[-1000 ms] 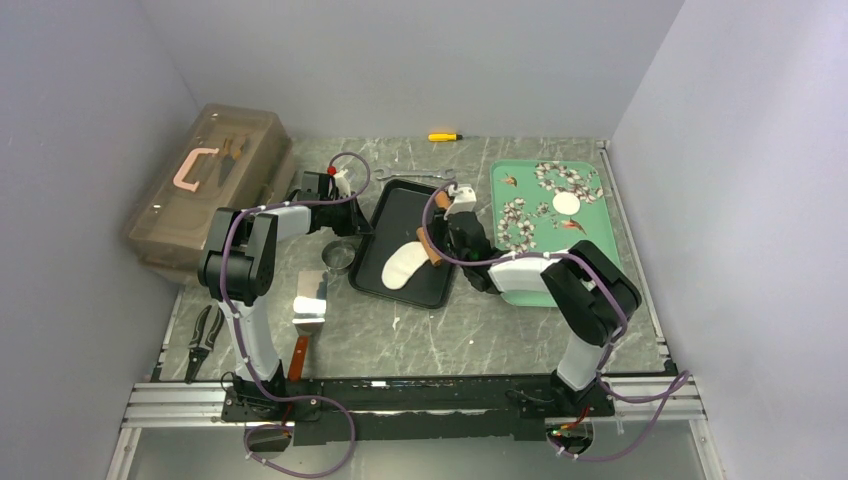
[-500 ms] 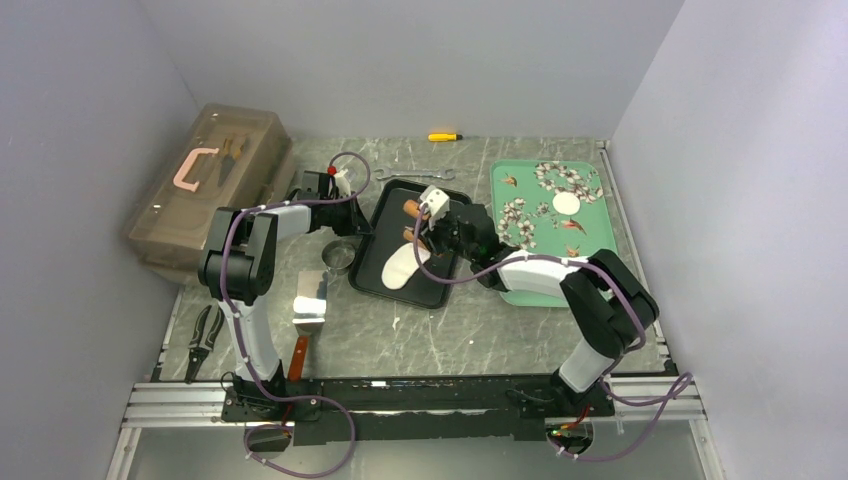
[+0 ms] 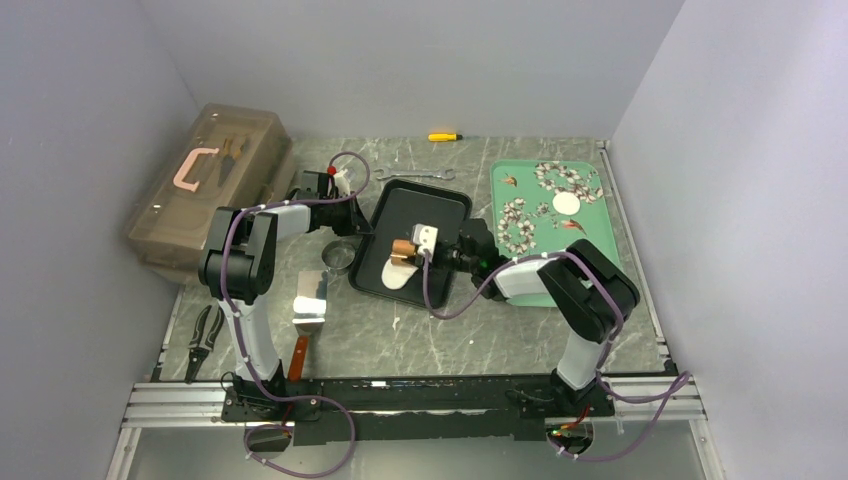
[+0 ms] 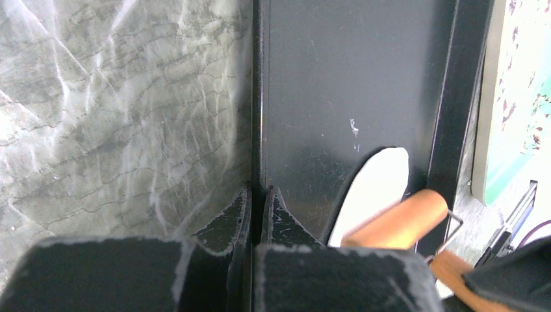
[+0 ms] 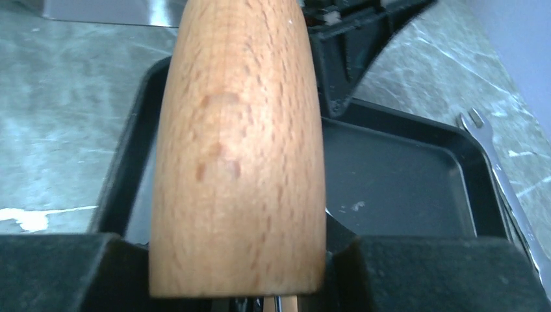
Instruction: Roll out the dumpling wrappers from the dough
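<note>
The dough (image 3: 392,272) lies as a flat white oval in the near left part of the black tray (image 3: 432,206). Across its far end lies the brown wooden roller (image 3: 403,248), and my right gripper (image 3: 422,242) is shut on the roller's handle. In the right wrist view the roller (image 5: 239,143) fills the middle and hides the dough. My left gripper (image 3: 360,208) is shut on the tray's left rim (image 4: 258,130); the left wrist view shows the dough (image 4: 375,190) and the roller's end (image 4: 397,222) to its right. One round dumpling wrapper (image 3: 566,203) lies on the green flowered tray (image 3: 528,283).
A brown toolbox (image 3: 205,185) stands at the far left. A metal ring cutter (image 3: 338,257) and a steel scraper (image 3: 310,298) lie left of the black tray, with pliers (image 3: 204,336) nearer. A wrench (image 3: 415,176) and a yellow marker (image 3: 445,136) lie behind the tray.
My right gripper has carried the roller from the tray's right side leftward and nearer, onto the dough. The left arm has not moved.
</note>
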`<state>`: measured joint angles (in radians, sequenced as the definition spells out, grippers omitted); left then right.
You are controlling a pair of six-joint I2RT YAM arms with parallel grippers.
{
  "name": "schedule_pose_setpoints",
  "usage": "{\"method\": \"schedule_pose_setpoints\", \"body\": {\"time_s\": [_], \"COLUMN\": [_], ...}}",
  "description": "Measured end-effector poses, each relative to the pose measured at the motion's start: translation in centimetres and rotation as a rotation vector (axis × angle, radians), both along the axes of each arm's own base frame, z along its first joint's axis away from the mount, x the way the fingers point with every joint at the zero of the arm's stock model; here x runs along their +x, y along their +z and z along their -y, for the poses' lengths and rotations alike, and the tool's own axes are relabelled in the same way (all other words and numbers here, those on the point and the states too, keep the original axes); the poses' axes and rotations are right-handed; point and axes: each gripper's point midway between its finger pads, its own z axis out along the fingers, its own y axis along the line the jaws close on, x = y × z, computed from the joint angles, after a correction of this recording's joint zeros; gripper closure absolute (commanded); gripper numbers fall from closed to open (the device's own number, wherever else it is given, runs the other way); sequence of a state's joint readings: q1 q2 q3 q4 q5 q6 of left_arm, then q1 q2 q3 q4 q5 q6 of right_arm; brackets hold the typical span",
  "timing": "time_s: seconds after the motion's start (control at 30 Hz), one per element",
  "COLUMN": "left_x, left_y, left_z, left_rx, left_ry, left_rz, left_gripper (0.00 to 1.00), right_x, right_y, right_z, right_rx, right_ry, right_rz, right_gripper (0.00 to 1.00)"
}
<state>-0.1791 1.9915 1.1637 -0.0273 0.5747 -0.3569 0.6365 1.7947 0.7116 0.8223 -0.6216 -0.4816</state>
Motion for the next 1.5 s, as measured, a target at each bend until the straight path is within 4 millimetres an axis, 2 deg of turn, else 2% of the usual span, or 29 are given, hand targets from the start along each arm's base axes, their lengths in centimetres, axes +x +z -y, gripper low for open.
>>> {"method": "schedule_pose_setpoints", "body": {"time_s": [0.17, 0.27, 0.53, 0.63, 0.77, 0.87, 1.13, 1.23, 1.4, 1.5], "left_x": [0.0, 0.0, 0.0, 0.0, 0.0, 0.0, 0.0, 0.0, 0.0, 0.0], "left_y": [0.0, 0.0, 0.0, 0.0, 0.0, 0.0, 0.0, 0.0, 0.0, 0.0], "left_z": [0.0, 0.0, 0.0, 0.0, 0.0, 0.0, 0.0, 0.0, 0.0, 0.0], "left_rx": [0.000, 0.000, -0.001, -0.001, -0.001, -0.001, -0.001, -0.001, -0.001, -0.001], "left_ry": [0.000, 0.000, 0.000, 0.000, 0.000, 0.000, 0.000, 0.000, 0.000, 0.000], "left_rz": [-0.001, -0.001, -0.001, -0.001, -0.001, -0.001, 0.000, -0.001, -0.001, -0.001], "left_gripper": [1.00, 1.00, 1.00, 1.00, 1.00, 1.00, 1.00, 1.00, 1.00, 1.00], "right_x": [-2.9, -3.5, -4.9, -6.2, -9.2, -9.8, -8.8, -7.3, -4.0, -2.1], "right_y": [-0.3, -0.5, -1.3, -1.0, -0.9, -0.9, 0.2, 1.6, 5.3, 5.2], "right_z": [-1.2, -1.8, -1.2, -0.7, -0.6, -0.4, 1.1, 1.5, 0.8, -0.3], "right_rx": [-0.060, -0.069, -0.061, -0.069, -0.095, -0.126, -0.174, -0.148, -0.034, 0.008], "right_ry": [0.062, 0.050, -0.020, -0.027, 0.014, 0.007, -0.013, -0.018, -0.019, -0.024], "right_rz": [0.011, 0.030, 0.077, 0.082, 0.059, 0.059, -0.011, -0.044, -0.064, -0.078], "right_gripper": [1.00, 1.00, 1.00, 1.00, 1.00, 1.00, 1.00, 1.00, 1.00, 1.00]}}
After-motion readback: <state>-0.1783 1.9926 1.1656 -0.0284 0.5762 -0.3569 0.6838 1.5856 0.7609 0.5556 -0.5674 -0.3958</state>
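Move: Resting with its lower roller on the far half of the white dough, the right hand grips the rolling pin's upright handle; the dough's middle is about 3 cm back, 1 cm left and 7 cm below. The dark tray's centre is some 4 cm ahead and 2 cm right, and the metal ring roughly 12 cm left and 1 cm ahead. From the left hand, the dough lies about 9 cm back and 6 cm right, 2 cm lower. Drawing the roller back over the dough towards the base, the right hand travels about 10 cm, sinking slightly, then lifts some 6 cm off and swings forward again, ending a little short of its start and above the dough. Its grip on the handle stays shut; the left hand keeps pinching the tray's left rim, motionless. ##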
